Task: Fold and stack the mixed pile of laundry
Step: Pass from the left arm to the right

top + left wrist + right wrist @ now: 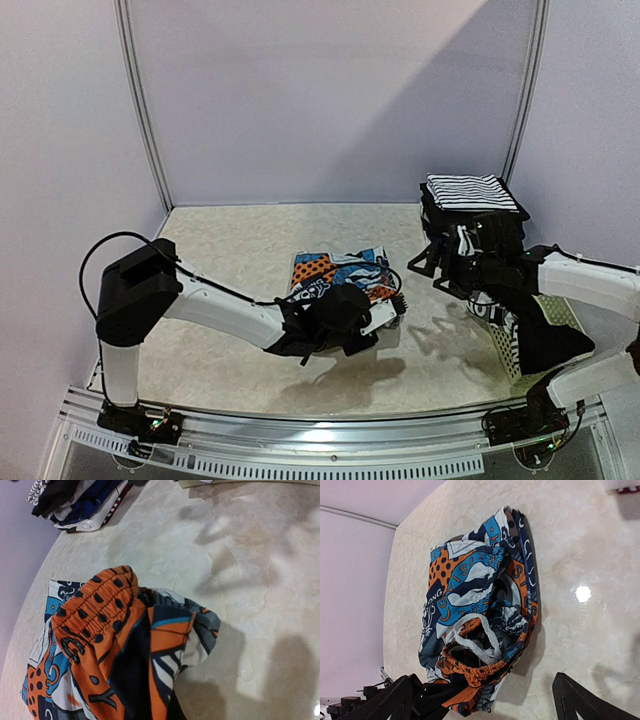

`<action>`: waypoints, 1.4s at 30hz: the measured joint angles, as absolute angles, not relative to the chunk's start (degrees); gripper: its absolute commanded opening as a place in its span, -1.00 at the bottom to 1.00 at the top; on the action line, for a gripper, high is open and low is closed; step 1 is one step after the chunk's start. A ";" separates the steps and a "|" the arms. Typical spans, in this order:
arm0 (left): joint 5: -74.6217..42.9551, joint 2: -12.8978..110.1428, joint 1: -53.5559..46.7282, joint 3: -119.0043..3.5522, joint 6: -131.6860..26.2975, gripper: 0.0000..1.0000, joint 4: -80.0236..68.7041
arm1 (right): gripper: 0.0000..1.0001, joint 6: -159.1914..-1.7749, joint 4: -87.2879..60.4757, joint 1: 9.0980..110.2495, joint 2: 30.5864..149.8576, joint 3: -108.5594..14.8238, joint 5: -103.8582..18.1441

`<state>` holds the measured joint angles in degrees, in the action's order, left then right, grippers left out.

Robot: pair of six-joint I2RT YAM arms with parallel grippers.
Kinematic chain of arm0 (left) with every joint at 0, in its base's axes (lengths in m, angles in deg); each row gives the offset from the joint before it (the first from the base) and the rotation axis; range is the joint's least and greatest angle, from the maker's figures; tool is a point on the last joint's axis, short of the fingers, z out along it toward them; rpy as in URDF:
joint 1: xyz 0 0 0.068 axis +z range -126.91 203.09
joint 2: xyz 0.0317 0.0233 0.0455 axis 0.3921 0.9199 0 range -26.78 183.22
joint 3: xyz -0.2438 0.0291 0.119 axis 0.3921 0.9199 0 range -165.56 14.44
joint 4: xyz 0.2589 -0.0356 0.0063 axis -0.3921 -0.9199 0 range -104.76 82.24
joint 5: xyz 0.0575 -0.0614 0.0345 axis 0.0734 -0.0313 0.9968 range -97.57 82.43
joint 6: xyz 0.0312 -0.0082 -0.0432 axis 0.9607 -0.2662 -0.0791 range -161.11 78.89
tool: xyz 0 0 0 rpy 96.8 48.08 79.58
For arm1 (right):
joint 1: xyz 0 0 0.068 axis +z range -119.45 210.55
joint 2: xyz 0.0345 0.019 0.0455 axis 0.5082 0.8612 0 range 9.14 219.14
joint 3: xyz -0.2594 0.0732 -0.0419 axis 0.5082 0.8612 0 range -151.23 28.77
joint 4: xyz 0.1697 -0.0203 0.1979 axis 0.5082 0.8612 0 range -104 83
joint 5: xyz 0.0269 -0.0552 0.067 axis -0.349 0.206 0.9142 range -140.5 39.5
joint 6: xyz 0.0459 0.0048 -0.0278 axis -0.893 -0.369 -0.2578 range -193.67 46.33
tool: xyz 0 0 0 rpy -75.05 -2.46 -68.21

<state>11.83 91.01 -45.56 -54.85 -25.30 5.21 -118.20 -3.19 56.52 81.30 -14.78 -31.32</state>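
Note:
A printed garment (335,272) in orange, blue, white and black lies bunched at the middle of the table. My left gripper (383,318) is at its near right edge, shut on a fold of it. In the left wrist view the printed garment (115,650) covers the fingers. My right gripper (432,264) hangs open to the right of the garment, apart from it. Its two dark fingers (572,697) frame the printed garment (480,605) in the right wrist view. A white garment with thin black stripes (472,192) tops a stack of cloth at the back right.
A white lattice basket (535,345) stands at the right, under the right arm. The stack of dark and striped clothes (75,502) sits at its far end. Metal frame posts and pale walls close the back of the table (230,240).

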 measured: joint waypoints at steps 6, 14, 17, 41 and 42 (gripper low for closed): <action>10.84 89.35 -45.51 -49.81 -26.28 -1.00 8.73 | 0.98 -122.77 -11.48 57.11 91.42 -14.78 -24.65; 10.84 88.65 -45.49 -47.95 -26.42 -1.00 11.81 | 0.98 -126.11 -16.37 59.26 101.30 -16.84 -20.11; 10.82 87.45 -45.49 -46.46 -26.44 -1.00 12.84 | 0.98 -126.33 -16.98 59.43 103.20 -16.84 -19.43; 9.47 84.63 -45.47 -42.61 -27.88 -1.00 17.56 | 0.98 -135.95 -36.55 59.41 116.69 -17.49 -10.84; 9.47 84.63 -45.49 -42.48 -27.88 -1.00 17.73 | 0.98 -136.37 -36.79 59.41 116.75 -17.49 -10.88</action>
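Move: The waistband of the shorts, held bunched up by the closed left hand, lies about 8 cm left of the open right hand, 2 cm ahead and 9 cm lower. Their main folds spread over the table some 17 cm left, 3 cm ahead and 14 cm below; the folded stack is roughly 14 cm ahead and 10 cm right, the basket 12 cm back and 22 cm right. From the left hand the waistband is about 7 cm straight ahead, 1 cm lower. Open right hand sinks about 10 cm and goes 9 cm left, astride the shorts' waistband; left keeps its grip. ##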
